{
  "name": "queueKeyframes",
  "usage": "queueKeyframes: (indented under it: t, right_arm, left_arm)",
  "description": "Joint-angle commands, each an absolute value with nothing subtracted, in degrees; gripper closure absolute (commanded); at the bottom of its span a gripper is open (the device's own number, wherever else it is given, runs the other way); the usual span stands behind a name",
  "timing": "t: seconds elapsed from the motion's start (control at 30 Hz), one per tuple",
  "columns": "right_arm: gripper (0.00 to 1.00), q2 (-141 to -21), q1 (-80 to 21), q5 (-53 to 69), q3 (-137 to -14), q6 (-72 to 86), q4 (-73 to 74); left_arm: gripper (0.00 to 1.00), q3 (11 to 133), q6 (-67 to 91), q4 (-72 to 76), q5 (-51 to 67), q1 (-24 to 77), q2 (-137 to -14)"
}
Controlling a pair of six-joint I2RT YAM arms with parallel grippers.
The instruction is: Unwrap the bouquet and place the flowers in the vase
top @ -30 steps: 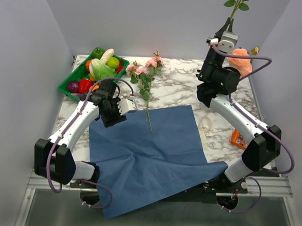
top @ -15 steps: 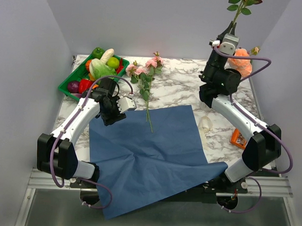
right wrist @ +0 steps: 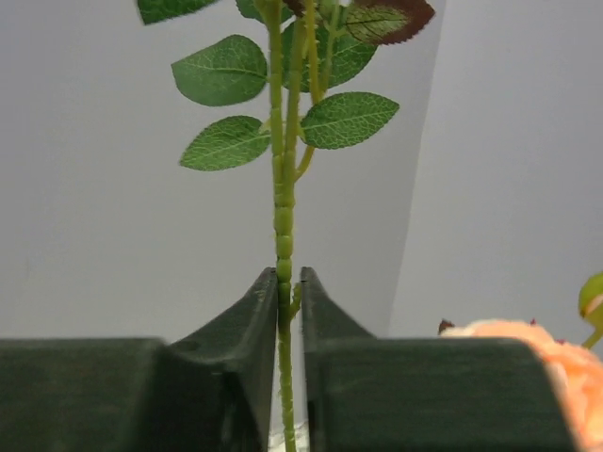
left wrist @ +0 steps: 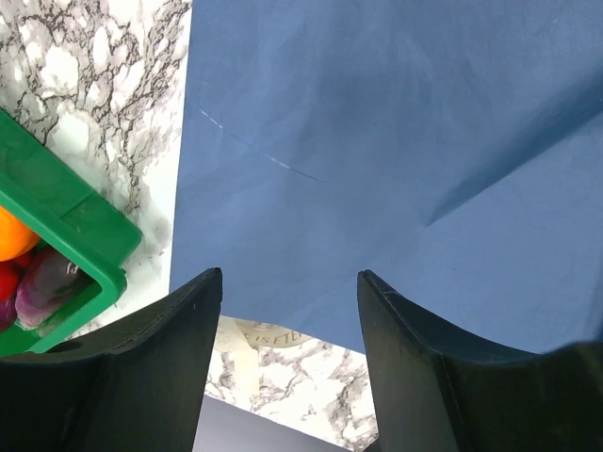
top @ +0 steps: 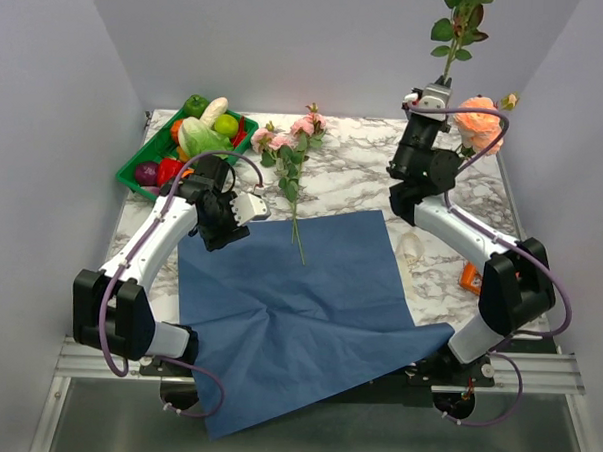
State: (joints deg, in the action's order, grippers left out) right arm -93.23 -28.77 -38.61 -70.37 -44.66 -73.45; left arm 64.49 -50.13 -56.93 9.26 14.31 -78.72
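Note:
My right gripper (top: 440, 89) is raised at the back right, shut on a thin green flower stem (right wrist: 284, 235) that stands upright between its fingers. The stem's leaves (top: 456, 23) rise above it. A peach rose (top: 478, 119) shows just right of that wrist, also low right in the right wrist view (right wrist: 528, 348). Pink flowers (top: 288, 140) lie on the marble table, their stems reaching the blue paper sheet (top: 298, 296), which is spread flat. My left gripper (top: 250, 206) hovers open over the paper's left edge (left wrist: 377, 141), holding nothing. The vase is hidden.
A green tray (top: 152, 154) of vegetables and fruit sits at the back left, its corner (left wrist: 71, 217) close to my left fingers. A beige ribbon (top: 411, 248) lies right of the paper. An orange object (top: 474, 279) lies near the right edge. Grey walls enclose the table.
My right gripper has swung left with the stem, which now stands more upright, and the peach rose beside it is more exposed. The left gripper has barely moved.

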Motion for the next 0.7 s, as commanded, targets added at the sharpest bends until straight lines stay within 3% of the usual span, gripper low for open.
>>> queueKeyframes:
  t: [0.0,0.1,0.2,0.57,0.67]
  right_arm:
    - [0.56,-89.5,-29.2,-46.2,-68.7,-38.4,-73.5]
    - [0.28,-85.4,-30.2,-49.8,-65.1,-36.0,-72.0]
    - [0.14,-82.3,-32.4,-51.1,-62.0,-36.5,-70.9]
    - [0.08,-79.7,-49.3,-58.4,-62.1,-39.6,-62.9]
    - [0.08,-79.6,-54.7,-59.7,-62.7,-31.0,-50.3]
  left_arm:
    - [0.32,65.0,-50.8,-58.1,8.5,14.1,-76.3]
    - [0.32,65.0,-50.7,-58.5,8.8,14.1,-75.6]
    - [0.32,65.0,-50.8,-58.9,9.0,14.1,-74.8]
    - [0.32,65.3,-49.3,-59.5,10.6,14.1,-71.9]
    - [0.32,65.4,-48.6,-59.2,11.4,14.1,-70.8]
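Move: The vase that takes the flower stem still pinched in the right fingers stands beneath the right hand, about 1 cm ahead and 2 cm right, its middle some 34 cm below. From this hand, the coral rose already in the vase blooms 1 cm ahead, 8 cm right and 7 cm lower; the pink flowers lie on the table about 26 cm left, 6 cm ahead and 45 cm down. From the left hand, the vase stands roughly 17 cm ahead and 55 cm right, its middle about level with the hand. Open the right fingers wide to let go of the upright stem above the vase, then draw the hand back some 9 cm so it comes clear. From about halfway, swing it left as well, finishing about 8 cm left and 2 cm lower, with the wrist rolling left side up and turning counter-clockwise. Meanwhile raise the open, empty left gripper about 2 cm over the blue paper. ##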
